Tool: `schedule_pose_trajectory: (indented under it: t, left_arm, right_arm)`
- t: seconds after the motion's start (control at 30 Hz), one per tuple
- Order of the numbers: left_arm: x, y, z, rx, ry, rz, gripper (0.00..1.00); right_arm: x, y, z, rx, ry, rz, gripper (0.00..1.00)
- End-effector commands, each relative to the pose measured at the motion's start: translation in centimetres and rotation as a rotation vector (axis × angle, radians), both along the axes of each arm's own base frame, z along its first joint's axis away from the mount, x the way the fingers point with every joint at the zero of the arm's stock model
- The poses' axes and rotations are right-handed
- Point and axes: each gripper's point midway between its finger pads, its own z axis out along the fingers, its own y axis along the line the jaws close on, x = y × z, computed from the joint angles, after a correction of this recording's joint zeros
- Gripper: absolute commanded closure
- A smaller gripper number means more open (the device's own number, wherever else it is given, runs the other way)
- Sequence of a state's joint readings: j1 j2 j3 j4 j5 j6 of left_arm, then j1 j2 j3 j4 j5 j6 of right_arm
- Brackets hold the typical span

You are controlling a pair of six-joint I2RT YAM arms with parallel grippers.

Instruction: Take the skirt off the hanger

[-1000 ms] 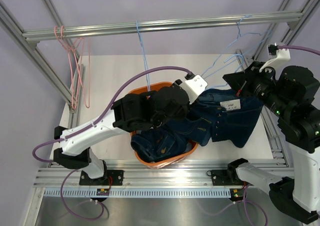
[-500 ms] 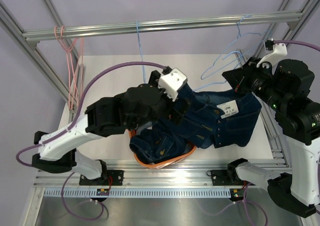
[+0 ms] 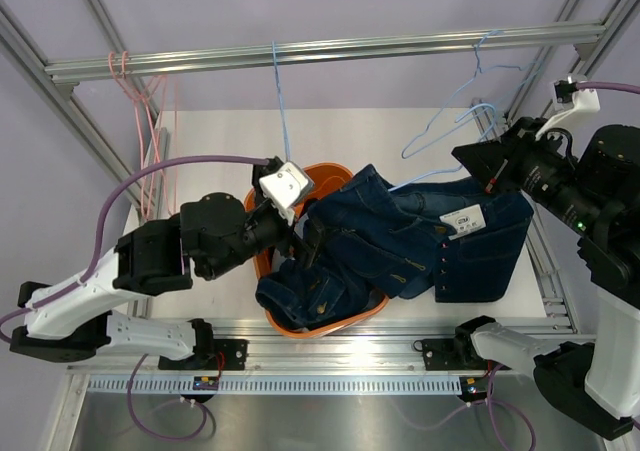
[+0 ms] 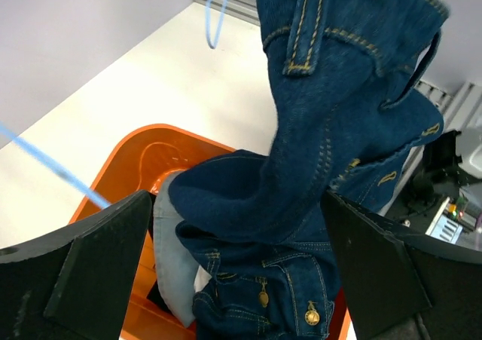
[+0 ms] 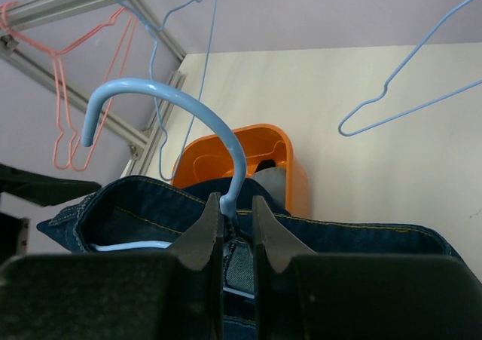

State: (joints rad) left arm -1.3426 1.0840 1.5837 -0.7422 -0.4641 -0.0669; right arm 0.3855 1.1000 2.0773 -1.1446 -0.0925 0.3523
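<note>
The skirt [image 3: 480, 256] on the hanger is dark-blue denim with a row of small buttons and a white tag. Its waistband [image 5: 135, 204] still wraps the hanger's light-blue wire. The other end [image 4: 324, 106] drapes down into the orange basket [image 3: 330, 176]. My right gripper [image 3: 490, 176] holds the hanger up at the right. Its jaws [image 5: 237, 219] are shut on the neck just below the light-blue hook [image 5: 166, 99]. My left gripper [image 3: 300, 239] hovers over the basket, wide open [image 4: 237, 272], touching no cloth.
The basket [image 4: 151, 148] also holds dark jeans [image 4: 286, 295] and a pale-blue denim piece [image 4: 169, 257]. Pink hangers [image 3: 150, 141] hang at the rail's left end. Light-blue hangers [image 3: 285, 101] hang mid-rail and further right [image 5: 407, 91]. Frame posts stand on both sides.
My left gripper opened, let go of the denim and drew back to the left. The skirt's free end now drapes into the basket. My right arm shifted slightly right with the hanger.
</note>
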Motion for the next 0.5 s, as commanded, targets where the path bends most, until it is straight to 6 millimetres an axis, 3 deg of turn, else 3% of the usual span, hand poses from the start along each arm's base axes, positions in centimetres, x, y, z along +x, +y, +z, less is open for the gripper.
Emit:
schedule_pose_trajectory:
  t: [0.0, 0.17, 0.2, 0.3, 0.33, 0.47]
  left_arm:
    - [-1.2, -1.8, 0.9, -0.043, -0.061, -0.123, 0.01]
    - [-2.2, -1.6, 0.7, -0.063, -0.106, -0.2, 0.01]
    - [-2.4, -1.7, 0.8, -0.065, -0.11, -0.212, 0.05]
    - [-2.5, -1.6, 0.6, -0.055, -0.101, -0.215, 0.3]
    - [-2.5, -1.6, 0.5, -0.054, -0.098, -0.215, 0.46]
    - [-2.2, -0.8, 0.6, -0.061, -0.093, -0.184, 0.79]
  right_arm:
    - [-1.9, 1.5, 3.5, 0.087, -0.079, 0.109, 1.0]
    - [-3.0, 1.8, 3.8, 0.108, -0.077, 0.146, 1.0]
    - [-3.1, 1.8, 3.8, 0.108, -0.077, 0.147, 1.0]
    - [-3.3, 1.6, 3.8, 0.105, -0.08, 0.14, 1.0]
    - [-3.2, 1.5, 3.6, 0.101, -0.074, 0.134, 1.0]
    - [-2.8, 1.2, 3.2, 0.078, -0.067, 0.117, 1.0]
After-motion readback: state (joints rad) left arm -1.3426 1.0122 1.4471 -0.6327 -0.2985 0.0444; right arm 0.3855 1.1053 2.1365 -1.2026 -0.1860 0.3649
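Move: The near fold of the skirt hangs between the left hand's open fingers, its middle about 2 cm back, 2 cm right and 2 cm below the hand point. From that hand, the blue hanger inside the skirt's waist is roughly 6 cm ahead, 14 cm right and 5 cm higher; the orange basket is about 6 cm ahead, 3 cm right and some 34 cm below. From the right hand the fold is about 7 cm back, 18 cm left and 10 cm lower. The left hand eases back and down about 2 cm each, drifting 1 cm or so right onto the near fold of the skirt, turns some 10 degrees clockwise, and then shuts its wide-open fingers most of the way to pinch the denim while rising slightly. The right hand keeps its grip on the blue hanger just below the hook and draws it back about 2 cm and a little left, turning slightly counter-clockwise, before coming almost to rest. ##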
